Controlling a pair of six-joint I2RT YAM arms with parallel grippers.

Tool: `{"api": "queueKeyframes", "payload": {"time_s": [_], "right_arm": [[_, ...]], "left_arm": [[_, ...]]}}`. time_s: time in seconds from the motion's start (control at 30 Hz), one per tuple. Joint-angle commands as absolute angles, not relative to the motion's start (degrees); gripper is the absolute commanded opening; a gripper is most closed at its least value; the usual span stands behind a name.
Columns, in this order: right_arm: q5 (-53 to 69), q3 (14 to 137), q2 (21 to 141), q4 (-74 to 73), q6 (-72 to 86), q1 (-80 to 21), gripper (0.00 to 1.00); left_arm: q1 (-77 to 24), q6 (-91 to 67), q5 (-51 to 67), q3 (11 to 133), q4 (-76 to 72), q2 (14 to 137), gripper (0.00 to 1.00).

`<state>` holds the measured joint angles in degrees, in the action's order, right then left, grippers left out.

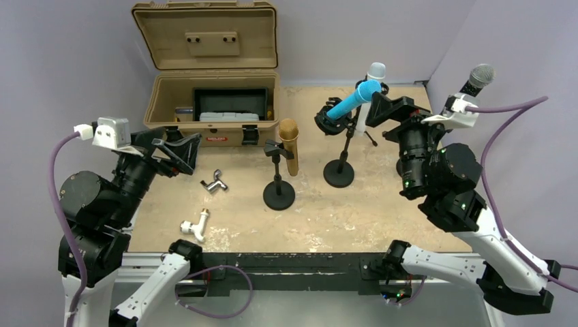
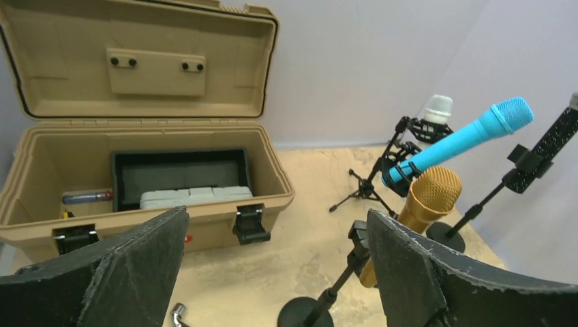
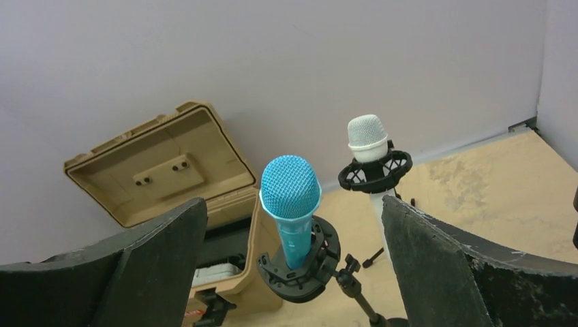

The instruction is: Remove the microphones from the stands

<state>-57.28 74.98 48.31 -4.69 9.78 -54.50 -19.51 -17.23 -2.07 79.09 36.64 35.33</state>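
Observation:
A blue microphone (image 1: 354,99) sits tilted in a black shock mount (image 1: 330,122) on a round-base stand (image 1: 339,173). My right gripper (image 1: 388,109) is open and empty, just right of the microphone's head. In the right wrist view the blue microphone (image 3: 292,204) stands between the open fingers of the right gripper (image 3: 293,201), without touching them. A gold microphone (image 1: 290,143) stands by a second stand (image 1: 279,194). A white microphone (image 1: 373,78) sits on a tripod behind. My left gripper (image 1: 178,151) is open and empty at the left, near the case; it also shows in the left wrist view (image 2: 278,212).
An open tan case (image 1: 211,102) stands at the back left. A black microphone with a silver head (image 1: 477,78) rises at the far right. A small metal part (image 1: 215,182) and a white fitting (image 1: 195,225) lie on the table at the front left.

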Motion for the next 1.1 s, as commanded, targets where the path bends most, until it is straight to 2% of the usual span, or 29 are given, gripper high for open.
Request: {"api": "queueKeyframes", "payload": {"time_s": [0.0,0.27,0.6,0.77,1.07], "right_arm": [[-55.9,74.1,47.7,-6.2,12.7,-54.7,0.99],[-44.5,71.5,48.7,-5.6,10.0,-54.7,0.99],[-11.6,69.2,55.9,7.9,0.4,-54.7,0.99],[-7.4,71.5,62.9,6.9,0.3,-54.7,0.99],[-6.1,66.3,61.9,7.5,0.4,-54.8,0.99]], "left_arm": [[-19.1,-19.3,2.3,78.0,36.3,35.6,1.00],[-19.1,-21.3,3.9,74.8,36.4,35.1,1.00],[-19.2,-26.1,8.0,68.7,37.0,32.6,1.00],[-19.2,-29.5,11.0,65.8,35.8,30.0,1.00],[-19.2,-31.9,17.4,61.7,33.6,29.3,1.00]]}}
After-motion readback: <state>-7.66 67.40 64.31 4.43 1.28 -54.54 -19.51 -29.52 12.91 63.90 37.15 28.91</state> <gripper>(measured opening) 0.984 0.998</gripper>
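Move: The head of the gold microphone is some 24 cm to the right hand's left, 3 cm farther out and 9 cm lower. Its black stand is about 2 cm farther left than the head and 5 cm nearer the robot, its middle 13 cm lower. The blue microphone is 15 cm ahead of the right hand, 5 cm left and 7 cm lower. From the left hand the gold head lies roughly 11 cm ahead, 22 cm right and 7 cm down. Leftward, slowly at first and then fast, the right hand sweeps about 22 cm away from the blue microphone to the gold one's head, sinking mostly late on, while it swings some 45 degrees counter-clockwise and its left side dips. It slows with its wide-open fingers around the head, no grip yet. The left hand, also open, drops and eases right towards the gold microphone, tipping down and turning clockwise. ##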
